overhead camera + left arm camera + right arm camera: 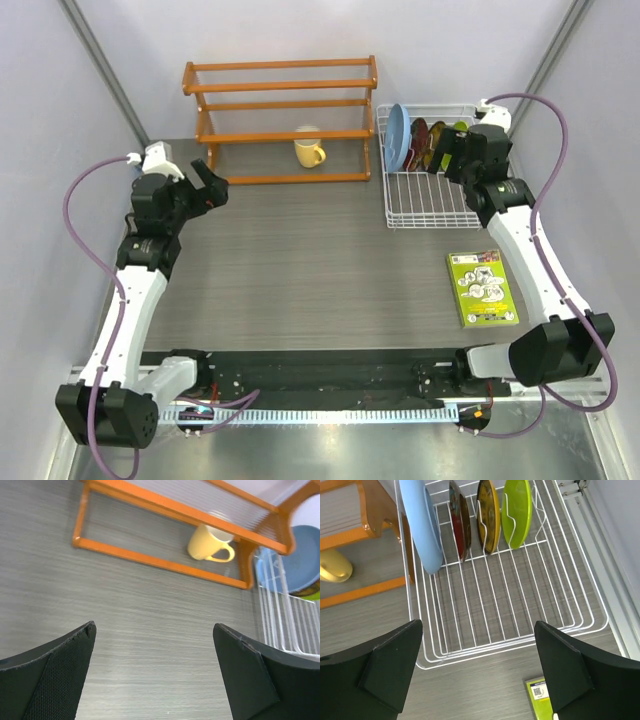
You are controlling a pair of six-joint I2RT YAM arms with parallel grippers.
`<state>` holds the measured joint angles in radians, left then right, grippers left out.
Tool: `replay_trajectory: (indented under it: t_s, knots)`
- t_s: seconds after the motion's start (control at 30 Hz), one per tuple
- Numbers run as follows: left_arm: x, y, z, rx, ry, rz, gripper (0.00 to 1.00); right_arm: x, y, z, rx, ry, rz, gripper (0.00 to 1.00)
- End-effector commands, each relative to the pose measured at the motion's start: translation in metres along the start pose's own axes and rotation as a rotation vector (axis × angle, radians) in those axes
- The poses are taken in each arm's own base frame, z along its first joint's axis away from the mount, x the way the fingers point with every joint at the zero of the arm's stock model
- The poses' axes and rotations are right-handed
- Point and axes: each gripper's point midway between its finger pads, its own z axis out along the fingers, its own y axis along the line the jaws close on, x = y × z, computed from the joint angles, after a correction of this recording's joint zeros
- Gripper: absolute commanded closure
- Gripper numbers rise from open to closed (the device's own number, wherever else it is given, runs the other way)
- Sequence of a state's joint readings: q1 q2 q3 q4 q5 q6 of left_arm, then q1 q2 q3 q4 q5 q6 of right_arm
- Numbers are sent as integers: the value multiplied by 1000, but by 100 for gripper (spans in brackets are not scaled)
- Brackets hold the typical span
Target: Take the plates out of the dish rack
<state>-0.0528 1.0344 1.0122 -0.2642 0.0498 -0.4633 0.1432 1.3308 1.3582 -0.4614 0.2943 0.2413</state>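
The white wire dish rack (420, 224) stands at the back right. Four plates stand upright in its far slots: light blue (397, 138), dark red (419, 140), yellow-brown patterned (436, 138) and lime green (459, 127). My right gripper (447, 155) is open and empty, hovering over the rack. In the right wrist view its jaws (477, 625) frame the rack's near rim (495, 652), with the light blue (420, 525), dark red (460, 520), yellow-brown (488, 515) and lime green (516, 512) plates beyond. My left gripper (212, 185) is open and empty over the table's left side (154, 626).
An orange wooden slatted shelf (280, 120) stands at the back, with a yellow mug (308, 150) on its lower level, also in the left wrist view (207, 542). A green booklet (482, 287) lies on the table in front of the rack. Walls close in on both sides.
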Motion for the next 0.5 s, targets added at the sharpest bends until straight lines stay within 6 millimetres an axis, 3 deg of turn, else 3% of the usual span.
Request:
replay_trajectory:
  t_s: [0.0, 0.03, 0.07, 0.1, 0.17, 0.2, 0.33, 0.37, 0.43, 0.47]
  knots:
    - [6, 48, -6, -255, 3, -115, 0, -47, 33, -21, -181, -150, 68, 0]
    - [11, 54, -3, -269, 23, -131, 1, -49, 33, -19, -188, -190, 80, 0]
    - [11, 60, 0, -272, 28, -150, 1, -24, 28, -6, -160, -163, 113, 0]
    - [16, 66, 5, -277, 50, -169, 1, -36, 28, -1, -159, -237, 154, 0]
    - [20, 71, 9, -293, 72, -181, 1, -40, 28, 17, -114, -220, 150, 0]
    - [22, 71, 14, -280, 87, -171, 0, -34, 26, 24, -89, -173, 87, 0]
    - [27, 59, 30, -196, 123, -171, 1, -41, 33, 66, -42, -116, -8, 0]
    - [26, 54, 33, -175, 126, -179, 1, -51, 38, 79, -35, -115, -15, 0]
    - [32, 49, 40, -130, 161, -172, 1, -46, 42, 94, -27, -80, -39, 1]
    - [33, 44, 43, -98, 170, -171, 1, -59, 49, 97, -47, -99, -36, 0]
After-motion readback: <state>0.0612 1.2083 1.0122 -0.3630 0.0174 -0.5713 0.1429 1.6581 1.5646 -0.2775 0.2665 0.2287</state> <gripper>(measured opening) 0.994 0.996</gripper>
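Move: The dark red plate stands in the rack about 19 cm ahead of the right hand, 3 cm to its left and some 12 cm lower. The blue plate is about 6 cm left of it; the yellow-rimmed plate 4 cm and the green plate 9 cm right of it, all about level with it in reach. From the left hand, the red plate lies roughly 24 cm ahead and 48 cm right, 12 cm lower. The open right hand reaches about 10 cm forward towards the red plate while the left sinks some 8 cm. ##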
